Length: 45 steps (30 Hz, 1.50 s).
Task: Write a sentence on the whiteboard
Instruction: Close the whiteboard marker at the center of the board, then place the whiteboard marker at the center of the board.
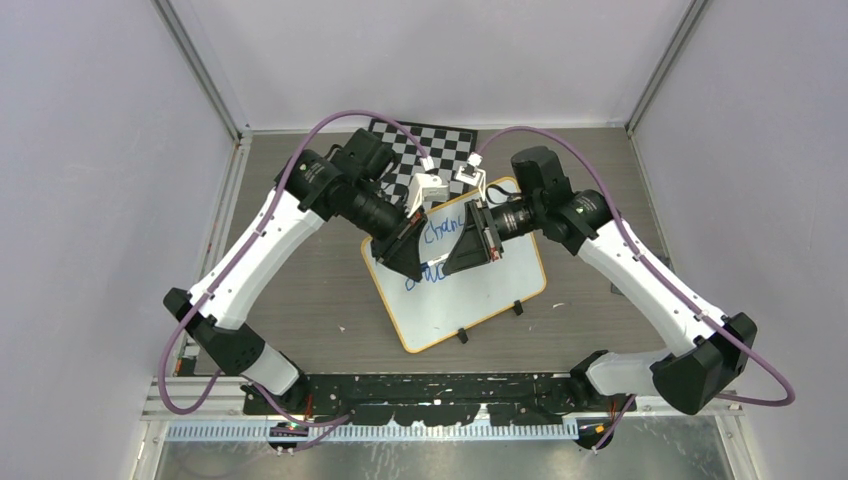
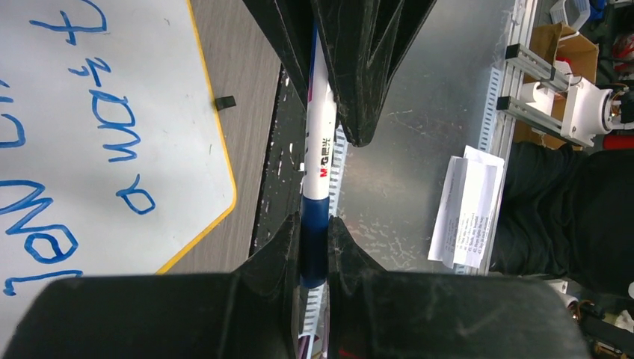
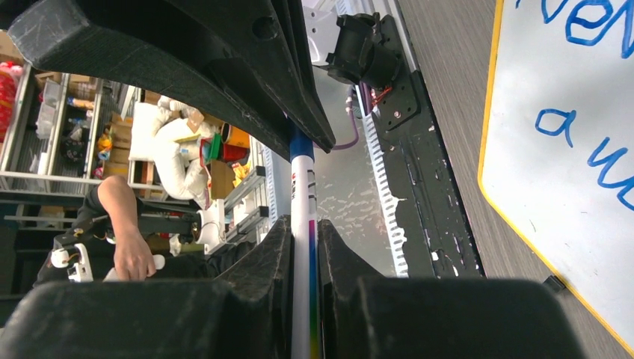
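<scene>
The whiteboard (image 1: 485,285) lies tilted in the middle of the table, with an orange rim and blue handwriting on it. It also shows in the left wrist view (image 2: 172,90) and the right wrist view (image 3: 576,187). Both grippers meet above its upper left part. My left gripper (image 1: 412,250) (image 2: 314,228) is shut on the blue end of a white marker (image 2: 318,149). My right gripper (image 1: 462,250) (image 3: 303,228) is shut on the marker's white barrel (image 3: 303,187). The marker spans between the two grippers. In the top view it is mostly hidden by them, with a short white part showing in the gap.
A black-and-white chessboard (image 1: 450,145) lies behind the whiteboard, partly under the arms. Two small black clips (image 1: 517,308) sit on the whiteboard's near edge. A black base rail (image 1: 440,385) runs along the table's near edge. A folded paper (image 2: 467,209) lies beyond it.
</scene>
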Motion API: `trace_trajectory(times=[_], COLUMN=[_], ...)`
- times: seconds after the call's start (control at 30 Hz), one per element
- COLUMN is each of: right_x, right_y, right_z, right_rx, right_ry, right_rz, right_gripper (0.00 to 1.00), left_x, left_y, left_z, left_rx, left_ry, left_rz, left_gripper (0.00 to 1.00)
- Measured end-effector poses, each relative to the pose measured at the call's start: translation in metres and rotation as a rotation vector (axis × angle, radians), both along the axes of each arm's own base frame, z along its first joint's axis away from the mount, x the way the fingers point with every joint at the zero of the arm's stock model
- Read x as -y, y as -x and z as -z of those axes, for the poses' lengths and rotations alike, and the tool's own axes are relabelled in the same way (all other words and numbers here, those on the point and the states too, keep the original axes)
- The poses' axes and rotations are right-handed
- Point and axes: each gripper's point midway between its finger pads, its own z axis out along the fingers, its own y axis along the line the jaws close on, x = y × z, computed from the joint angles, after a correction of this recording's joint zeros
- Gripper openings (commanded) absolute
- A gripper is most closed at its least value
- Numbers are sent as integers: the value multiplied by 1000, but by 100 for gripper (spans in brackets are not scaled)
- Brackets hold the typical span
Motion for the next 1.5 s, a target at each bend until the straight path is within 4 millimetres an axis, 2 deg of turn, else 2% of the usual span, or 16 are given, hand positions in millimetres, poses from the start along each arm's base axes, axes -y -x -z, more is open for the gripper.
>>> trace_trajectory(times=[0.33, 0.4, 0.5, 0.63, 0.7, 0.83, 0.9, 1.0, 1.1, 1.17, 1.3, 1.4, 1.5], right_x=[-2, -1, 4, 15, 25, 44, 52, 63, 76, 88, 113, 131, 148], right_y=[3, 2, -7, -27, -48, -80, -91, -103, -113, -121, -131, -133, -132], right_z=[-2, -3, -6, -14, -24, -45, -54, -61, -64, -65, -65, -62, -58], right_rx=[8, 13, 20, 33, 64, 134, 160, 189, 199, 205, 223, 244, 264], right_ry=[-6, 1, 8, 11, 1, -23, -31, -34, -30, -25, -8, 19, 50], right_rz=[-14, -6, 28, 109, 183, 307, 352, 405, 463, 515, 602, 653, 696], right_gripper=[0, 3, 15, 32, 49, 73, 81, 82, 83, 83, 84, 84, 84], left_x=[-2, -2, 1, 13, 16, 8, 2, -7, -25, -45, -102, -146, -189], left_y=[3, 3, -3, -24, -32, -39, -45, -53, -68, -85, -123, -143, -152], left_z=[-2, -2, -3, -6, -4, 7, 10, 7, 0, -5, -9, 0, 25], left_rx=[-23, -17, 30, 150, 180, 197, 206, 224, 251, 269, 295, 289, 241], left_ry=[-21, -19, 3, 64, 73, 45, 33, 35, 53, 61, 53, 25, -24], left_rz=[-7, -4, 4, 0, -6, -29, -54, -95, -177, -277, -518, -670, -797], left_gripper=[0, 0, 0, 0, 0, 0, 0, 0, 0, 0, 0, 0, 0])
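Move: Between the two grippers, which already hold the marker in the air, the marker's middle lies about 5 cm right of the left hand and 1 cm ahead; the left fingers have its blue cap. The whiteboard's middle is some 8 cm right of the left hand, 14 cm ahead and 20 cm lower; the chessboard is roughly 45 cm straight ahead, 28 cm down. For the right hand, the marker's middle is about 2 cm left. Holding the capped marker between them, both hands first keep almost still, then ease forward together a couple of centimetres. The right fingers open wide and let go of the body, that hand backing off right and forward, some 15 cm and 13 cm, rising a little. The left keeps its pinch on the cap and carries the marker forward, then sweeps left, about 19 cm in all, turning some 45 degrees counter-clockwise. ##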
